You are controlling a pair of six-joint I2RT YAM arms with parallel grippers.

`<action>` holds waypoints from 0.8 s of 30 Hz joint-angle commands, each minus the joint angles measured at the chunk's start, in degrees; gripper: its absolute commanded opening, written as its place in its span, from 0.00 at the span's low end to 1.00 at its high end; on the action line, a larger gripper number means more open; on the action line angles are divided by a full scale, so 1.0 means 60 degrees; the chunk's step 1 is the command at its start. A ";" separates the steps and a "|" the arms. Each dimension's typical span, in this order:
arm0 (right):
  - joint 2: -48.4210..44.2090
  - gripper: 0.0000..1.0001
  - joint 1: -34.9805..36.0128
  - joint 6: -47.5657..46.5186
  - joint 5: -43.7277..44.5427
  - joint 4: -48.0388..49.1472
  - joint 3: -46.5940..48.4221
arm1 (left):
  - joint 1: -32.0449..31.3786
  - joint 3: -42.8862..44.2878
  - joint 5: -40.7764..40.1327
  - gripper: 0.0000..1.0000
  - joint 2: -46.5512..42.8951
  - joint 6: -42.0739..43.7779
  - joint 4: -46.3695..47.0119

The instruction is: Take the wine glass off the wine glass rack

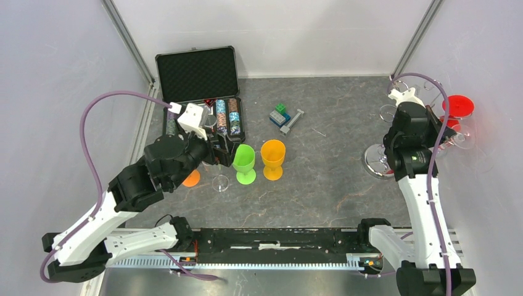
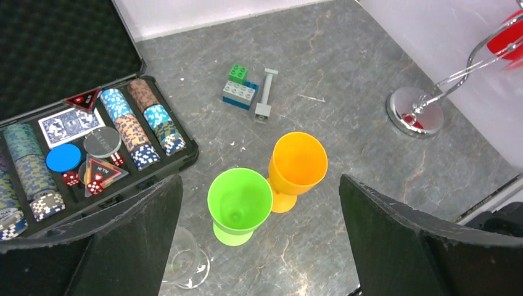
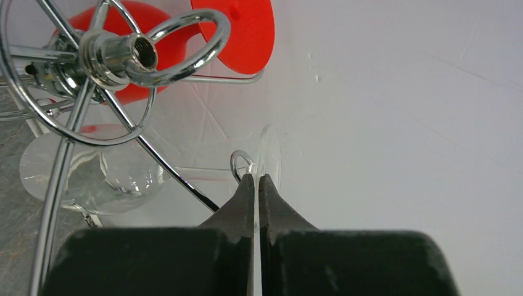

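The wine glass rack (image 3: pixel 123 52) is a chrome wire stand; its round base (image 1: pixel 375 161) sits at the table's right side by the wall. A clear wine glass (image 3: pixel 92 179) hangs upside down from one looped arm, its thin foot disc (image 3: pixel 269 154) edge-on. My right gripper (image 3: pixel 258 179) is shut on the rim of that foot, beside the arm's end loop. A red wine glass (image 3: pixel 240 31) hangs from another arm. My left gripper (image 2: pixel 260 185) is open, hovering above a green cup (image 2: pixel 239 203) and holding nothing.
An orange cup (image 2: pixel 297 166) stands next to the green one, and a clear glass (image 2: pixel 182 259) stands under my left finger. An open poker-chip case (image 1: pixel 203 98) lies at the back left. Toy bricks (image 1: pixel 280 115) and a grey piece lie mid-table. The white wall is right behind the rack.
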 commanded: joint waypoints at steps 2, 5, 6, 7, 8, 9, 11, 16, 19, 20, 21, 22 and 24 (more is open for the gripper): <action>-0.0375 0.00 -0.0052 0.0616 -0.0505 -0.0542 0.0180 | -0.0004 0.0471 -0.0660 1.00 0.0079 0.0135 0.0879; -0.0478 0.00 -0.0052 0.0542 -0.0670 -0.0352 0.0309 | -0.0004 0.0509 -0.0757 1.00 0.0119 0.0306 0.1199; -0.0477 0.00 -0.0052 0.0515 -0.0735 -0.0297 0.0327 | -0.0004 0.0522 -0.0809 1.00 0.0127 0.0349 0.1283; -0.0491 0.00 -0.0053 0.0425 -0.0744 -0.0173 0.0301 | -0.0004 0.0536 -0.0883 1.00 0.0138 0.0401 0.1392; -0.0482 0.00 -0.0052 0.0347 -0.0755 -0.0045 0.0283 | -0.0004 0.0543 -0.0952 1.00 0.0131 0.0451 0.1504; -0.0469 0.00 -0.0049 0.0322 -0.0809 -0.0021 0.0321 | -0.0004 0.0537 -0.1041 1.00 0.0108 0.0503 0.1624; -0.0439 0.00 -0.0056 0.0255 -0.0817 0.0053 0.0414 | 0.0003 0.0526 -0.1194 1.00 0.0087 0.0587 0.1818; -0.0522 0.00 -0.0053 0.0117 -0.0801 0.0031 0.0778 | -0.0004 0.0556 -0.1401 1.00 0.0097 0.0699 0.1990; -0.0608 0.00 -0.0052 0.0154 -0.0970 -0.0160 0.1034 | -0.0004 0.0544 -0.1436 1.00 0.0123 0.0695 0.2063; -0.0670 0.00 -0.0053 0.0174 -0.1050 -0.0232 0.1075 | 0.0003 0.0555 -0.1432 1.00 0.0138 0.0688 0.2079; -0.0712 0.00 -0.0046 0.0161 -0.1109 -0.0252 0.1099 | -0.0004 0.0563 -0.1422 1.00 0.0142 0.0677 0.2110; -0.0763 0.00 -0.0051 0.0160 -0.1161 -0.0354 0.1144 | -0.0004 0.0553 -0.1421 1.00 0.0141 0.0684 0.2150; -0.0811 0.00 -0.0052 0.0094 -0.1094 -0.0402 0.1145 | -0.0004 0.0560 -0.1414 1.00 0.0141 0.0698 0.2211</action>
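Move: The right hand already pinches the near rim of the clear wine glass's foot. The glass hangs bowl-down from there, its middle about 9 cm below the hand, 1 cm ahead and 2 cm right. The red goblet is some 8 cm ahead, level sideways and 10 cm lower; the rack's hub is roughly 6 cm ahead, 6 cm left and 7 cm below. From the left hand the clear glass lies about 3 cm ahead, 58 cm right and 10 cm lower. Upward by about 2 cm, mostly in the second half, the right hand raises the clear glass from its rack hook, its shut fingers keeping their pinch on the foot while the wrist turns a few degrees counter-clockwise. The empty left hand, still wide open, rises some 5 cm and eases forward above the table, its fingers tipping up and turning counter-clockwise. ##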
